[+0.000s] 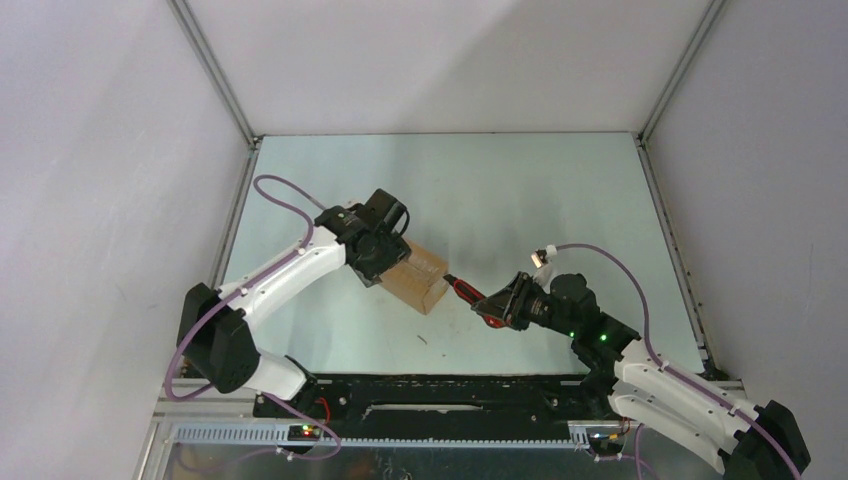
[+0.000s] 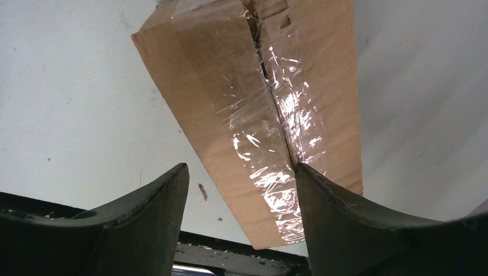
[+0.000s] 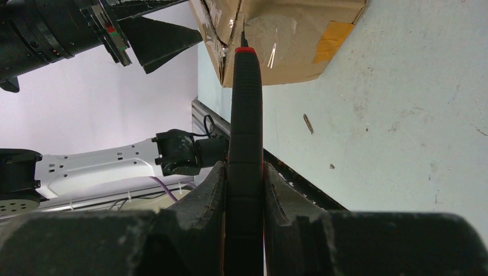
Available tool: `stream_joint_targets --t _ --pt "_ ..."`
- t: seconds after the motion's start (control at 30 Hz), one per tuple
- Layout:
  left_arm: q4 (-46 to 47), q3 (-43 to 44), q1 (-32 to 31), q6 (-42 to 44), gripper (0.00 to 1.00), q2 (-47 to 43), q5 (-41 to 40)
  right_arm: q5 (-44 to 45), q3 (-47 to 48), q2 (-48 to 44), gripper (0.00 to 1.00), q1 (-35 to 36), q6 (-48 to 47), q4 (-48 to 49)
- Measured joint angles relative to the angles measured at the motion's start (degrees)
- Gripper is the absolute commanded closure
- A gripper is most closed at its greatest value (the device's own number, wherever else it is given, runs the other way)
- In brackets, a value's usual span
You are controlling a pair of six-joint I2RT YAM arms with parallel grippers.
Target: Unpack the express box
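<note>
The express box (image 1: 424, 281) is a brown carton lying mid-table, with shiny clear tape along its top seam (image 2: 276, 109). My left gripper (image 1: 384, 256) hangs over the box's left end, fingers spread wide. In the left wrist view the box's near end (image 2: 253, 172) lies between them, the right fingertip (image 2: 305, 172) over the seam and the left one off the box. My right gripper (image 3: 244, 172) is shut on a black, red-trimmed knife (image 3: 244, 115). The knife's thin blade tip (image 3: 243, 27) meets the box's taped end (image 3: 288, 34).
A black base rail (image 1: 450, 395) runs along the table's near edge. Aluminium frame posts and white walls (image 1: 215, 80) close in the left, back and right sides. Small scraps (image 3: 308, 123) lie on the pale table (image 1: 520, 190) near the box.
</note>
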Motion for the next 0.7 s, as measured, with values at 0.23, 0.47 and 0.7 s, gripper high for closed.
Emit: stream_joint_targets --t 0.23,0.47,0.7 --pt "-0.2 0.0 0.0 -1.4 0.51 0.1 1.0 0.1 0.0 0.5 1.00 0.2 0.1 0.5" --pt "-1.5 1.2 0.1 -1.3 0.63 0.7 1.1 0.1 0.0 0.5 1.00 0.4 0.4 0.6" --pt "-2.2 2.7 0.1 -0.9 0.68 0.8 1.7 0.2 0.0 -1.0 1.00 0.8 1.1 1.5"
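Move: The box is just off the left hand's fingers: its middle lies about 4 cm to the right, level fore and aft, some 4 cm below, and the fingers straddle its left long edge. The knife tip, at the box's right end, is roughly 12 cm to the left hand's right and 2 cm back; a wood splinter lies about 8 cm right, 14 cm back. From the right hand the box is some 17 cm left and 7 cm ahead. At the box's left long edge and cut top flap, the left hand stays nearly in place while its fingers close from about three-quarters to one-third open, halting halfway before closing further, and seem to pinch at the edge; late on it rises about 1 cm. The right hand keeps its knife pointed at the box's right end, also lifting about 1 cm at the close. ##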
